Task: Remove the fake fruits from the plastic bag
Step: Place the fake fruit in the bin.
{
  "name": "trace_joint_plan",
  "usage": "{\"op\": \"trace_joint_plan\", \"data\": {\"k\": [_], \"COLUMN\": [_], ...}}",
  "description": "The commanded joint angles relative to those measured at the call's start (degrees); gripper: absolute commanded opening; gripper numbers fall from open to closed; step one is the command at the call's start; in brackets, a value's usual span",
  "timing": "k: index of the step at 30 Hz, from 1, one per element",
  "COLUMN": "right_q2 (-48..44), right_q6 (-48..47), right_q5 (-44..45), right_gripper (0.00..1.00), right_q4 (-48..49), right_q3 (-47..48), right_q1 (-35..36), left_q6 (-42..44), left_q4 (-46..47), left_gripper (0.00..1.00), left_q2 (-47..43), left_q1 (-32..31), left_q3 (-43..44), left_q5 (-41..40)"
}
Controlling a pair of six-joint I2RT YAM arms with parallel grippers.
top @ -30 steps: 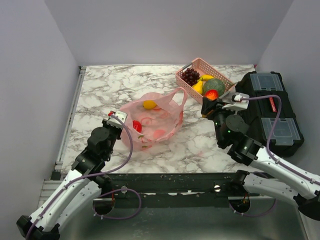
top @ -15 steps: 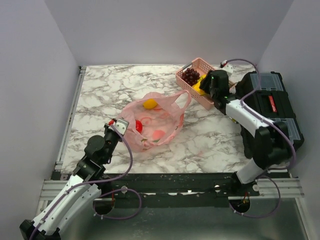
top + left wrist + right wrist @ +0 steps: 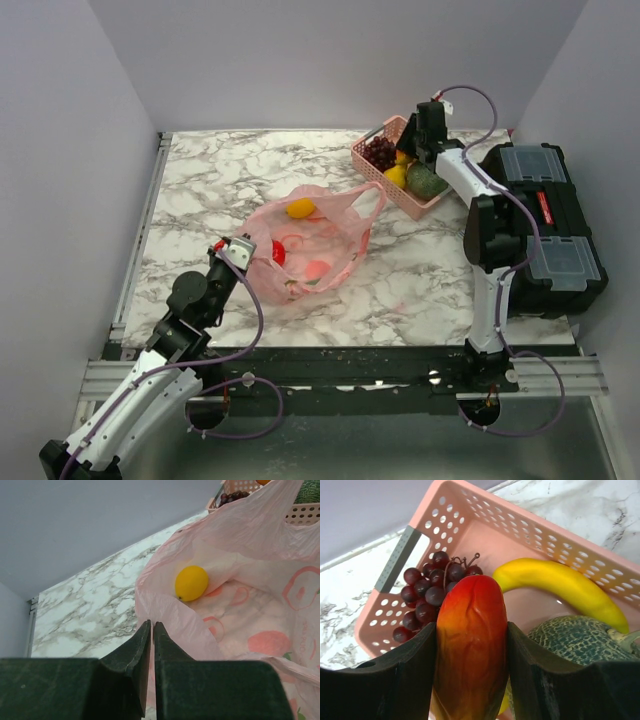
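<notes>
The pink plastic bag [image 3: 320, 240] lies on the marble table with its mouth open. A yellow round fruit [image 3: 300, 208] [image 3: 191, 582] sits inside it, and a red fruit [image 3: 276, 252] shows through the film. My left gripper [image 3: 238, 250] [image 3: 152, 625] is shut on the bag's near rim [image 3: 165, 615]. Over the pink basket [image 3: 385, 187] [image 3: 485, 520], my right gripper [image 3: 418, 140] [image 3: 472, 627] is shut on a red-orange fruit [image 3: 470, 645]. The basket holds grapes [image 3: 427, 597], a banana [image 3: 560, 587] and a green melon [image 3: 580, 640].
A black toolbox [image 3: 545, 225] stands at the table's right edge, right beside the basket. The right arm stretches up along its left side. Grey walls close off the back and both sides of the table.
My right arm has swung from the basket's near side down over the basket, carrying the red-orange fruit. The left gripper keeps its hold on the bag's rim.
</notes>
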Motion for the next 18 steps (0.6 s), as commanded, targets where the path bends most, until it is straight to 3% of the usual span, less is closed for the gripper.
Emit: {"op": "trace_joint_plan", "data": {"k": [1,12,18], "right_q2": [2.33,4.95,2.00], "right_q6": [-2.78,-6.49,-7.66], "right_q5": [1.25,1.60,1.16], "right_gripper": [0.32,0.70,0.82], "right_q4": [-4.74,-7.72,-8.69], "right_q3": [4.02,6.49,4.46], "right_q1": [0.04,-0.23,-0.21], "left_q6": [-2.97,-4.08,-5.47], "left_q4": [1.17,0.52,-1.60], "left_gripper": [0.10,0.40,0.48], "left_q2": [-0.30,-1.05,-0.63], "left_q1": [0.20,0.19,0.22], "left_q3": [0.83,1.31,2.92], "left_q5": [-0.80,-0.09,1.44]}}
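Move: Just beneath the right hand, which already holds the red-orange fruit inside the bin, lies its resting spot, about 4 cm down and 2 cm to the left. From the right hand, the grapes are some 4 cm ahead and 6 cm left, the banana 4 cm ahead and 5 cm right, the melon 4 cm back and 6 cm right, all around 6 cm lower. That spot lies about 33 cm ahead of the left hand, 32 cm right and 14 cm lower. Easing the red-orange fruit down a little more than 1 cm into the bin beside the grapes, the right hand tips and rolls slightly (about 5 degrees), then holds still and spreads its fingers, letting go of the fruit. The left hand stays in place at the bag's rim and opens its shut fingers to nearly half, releasing the bag film. ##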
